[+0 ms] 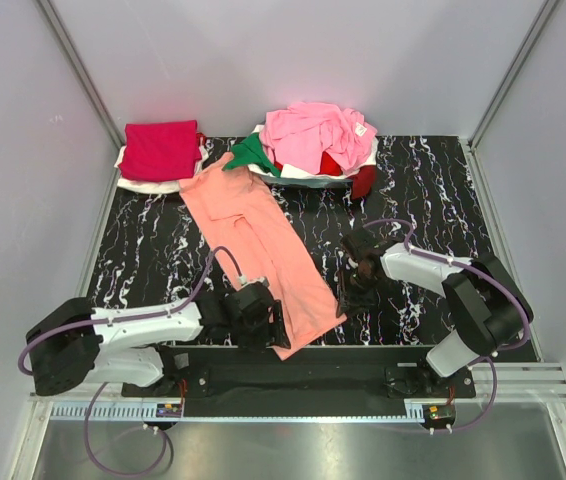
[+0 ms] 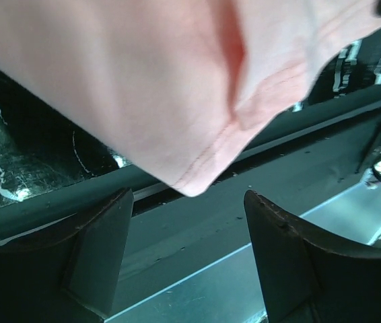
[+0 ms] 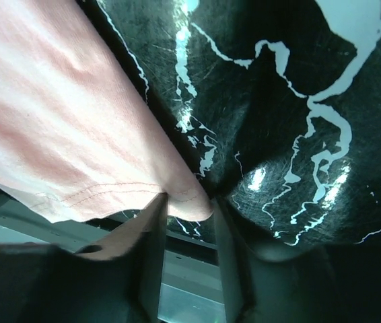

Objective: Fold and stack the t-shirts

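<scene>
The salmon-orange t-shirt (image 1: 258, 245) lies flat and diagonal on the mat, its hem toward the arms. My left gripper (image 1: 263, 322) is at the hem's near corner; in the left wrist view that corner (image 2: 190, 178) hangs just beyond the wide gap between the fingers (image 2: 103, 249), so the left gripper (image 2: 187, 202) is open and empty. My right gripper (image 1: 348, 290) is at the hem's right corner. In the right wrist view that corner (image 3: 189, 204) sits between the tips of the right gripper (image 3: 189, 215), whose jaws stand narrow, with a gap still showing.
A folded crimson-magenta t-shirt (image 1: 160, 150) rests on white cloth at the back left. At the back centre is a heap of pink (image 1: 313, 130), green (image 1: 251, 152) and red (image 1: 331, 162) t-shirts. The black marble-patterned mat (image 1: 433, 200) covers the table, ending at a metal rail (image 2: 258, 195).
</scene>
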`<state>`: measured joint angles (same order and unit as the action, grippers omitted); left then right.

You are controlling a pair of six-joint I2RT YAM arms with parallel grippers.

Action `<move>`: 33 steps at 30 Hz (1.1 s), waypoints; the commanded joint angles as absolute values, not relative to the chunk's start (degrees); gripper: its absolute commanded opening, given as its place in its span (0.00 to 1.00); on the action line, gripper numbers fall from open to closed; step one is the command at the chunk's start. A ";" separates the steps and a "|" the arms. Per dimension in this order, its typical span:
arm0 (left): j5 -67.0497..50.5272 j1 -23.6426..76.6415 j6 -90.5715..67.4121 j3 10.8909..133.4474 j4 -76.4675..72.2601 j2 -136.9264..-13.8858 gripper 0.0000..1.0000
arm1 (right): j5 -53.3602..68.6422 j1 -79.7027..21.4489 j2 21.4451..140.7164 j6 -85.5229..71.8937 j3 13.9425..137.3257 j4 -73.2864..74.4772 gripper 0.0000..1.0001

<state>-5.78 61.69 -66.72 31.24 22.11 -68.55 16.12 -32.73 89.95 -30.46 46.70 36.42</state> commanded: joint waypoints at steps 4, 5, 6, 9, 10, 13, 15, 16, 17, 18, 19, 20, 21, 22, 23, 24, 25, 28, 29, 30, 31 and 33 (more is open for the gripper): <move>-0.80 65.47 -71.62 34.54 24.26 -69.17 0.72 | 16.70 -32.61 89.47 -30.15 47.29 34.45 0.16; -0.09 65.74 -71.89 34.37 24.26 -69.26 0.72 | 16.61 -32.61 89.56 -30.15 47.29 34.54 0.13; -0.09 65.92 -72.07 34.10 23.82 -69.43 0.72 | 16.61 -32.61 89.47 -29.97 47.20 34.45 0.13; -0.18 66.01 -72.07 33.57 20.92 -70.48 0.72 | 16.52 -32.61 89.12 -30.15 47.02 34.36 0.13; 1.22 66.01 -71.29 34.44 20.92 -71.18 0.72 | 16.52 -32.52 89.03 -30.06 47.02 34.37 0.12; 2.02 66.01 -69.88 36.81 21.97 -74.87 0.72 | 16.52 -32.52 89.21 -29.97 47.11 34.37 0.10; 2.20 66.09 -69.26 37.70 21.80 -77.50 0.70 | 16.61 -32.61 89.21 -29.97 47.11 34.37 0.09; 2.20 66.09 -68.91 38.66 21.88 -78.39 0.68 | 16.52 -32.61 89.12 -29.97 47.02 34.45 0.09; 2.37 66.01 -68.82 39.02 21.97 -79.96 0.64 | 16.52 -32.61 89.12 -30.06 47.11 34.45 0.10; 2.46 66.01 -68.73 39.28 22.15 -80.68 0.61 | 16.52 -32.52 89.12 -29.97 47.02 34.37 0.09; 2.46 66.09 -68.64 39.64 22.24 -81.21 0.58 | 16.52 -32.61 88.95 -29.97 46.93 34.28 0.09; 2.72 66.01 -68.64 39.81 22.32 -82.17 0.53 | 16.52 -32.61 89.03 -29.97 46.85 34.28 0.09; 3.07 66.09 -68.64 40.08 22.76 -82.44 0.43 | 16.52 -32.52 88.86 -29.97 46.93 34.28 0.09; 3.42 66.01 -68.47 40.60 22.94 -82.79 0.38 | 16.52 -32.52 88.86 -30.06 46.85 34.28 0.09; 3.60 66.01 -68.29 40.78 23.11 -83.31 0.24 | 16.52 -32.61 88.77 -30.06 46.85 34.28 0.09; 3.69 66.01 -68.03 41.04 23.20 -83.49 0.19 | 16.44 -32.52 88.86 -30.06 46.85 34.28 0.08; 3.95 66.09 -67.85 41.39 23.38 -83.58 0.12 | 16.44 -32.52 88.77 -30.06 46.93 34.28 0.06; 4.04 66.27 -67.76 42.10 25.65 -82.45 0.00 | 17.40 -32.61 88.51 -30.41 47.11 35.15 0.00; 4.04 66.44 -67.94 42.10 26.27 -81.57 0.00 | 17.84 -32.61 88.07 -30.85 47.11 35.42 0.00; 4.04 66.79 -68.90 41.93 26.80 -80.52 0.00 | 19.15 -32.61 87.02 -31.37 47.02 35.68 0.00; 3.96 67.23 -69.52 41.66 26.98 -79.29 0.00 | 19.94 -32.69 86.05 -32.07 46.33 35.77 0.00; 3.96 69.25 -71.97 40.96 27.60 -75.34 0.00 | 21.44 -33.05 82.55 -35.50 45.09 35.51 0.00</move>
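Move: The folded peach t-shirt's near corner is level with the left hand, some 2 cm to its right and 3 cm below, by the table's front edge. The hem's other corner is about 8 cm ahead and 15 cm right of the left hand, and already lies between the right hand's part-open fingers. From the right hand the near corner lies about 8 cm back and 12 cm left, at about the same height. Left hand sinks about 3 cm and pinches the near corner while the right stays and pinches the other. ##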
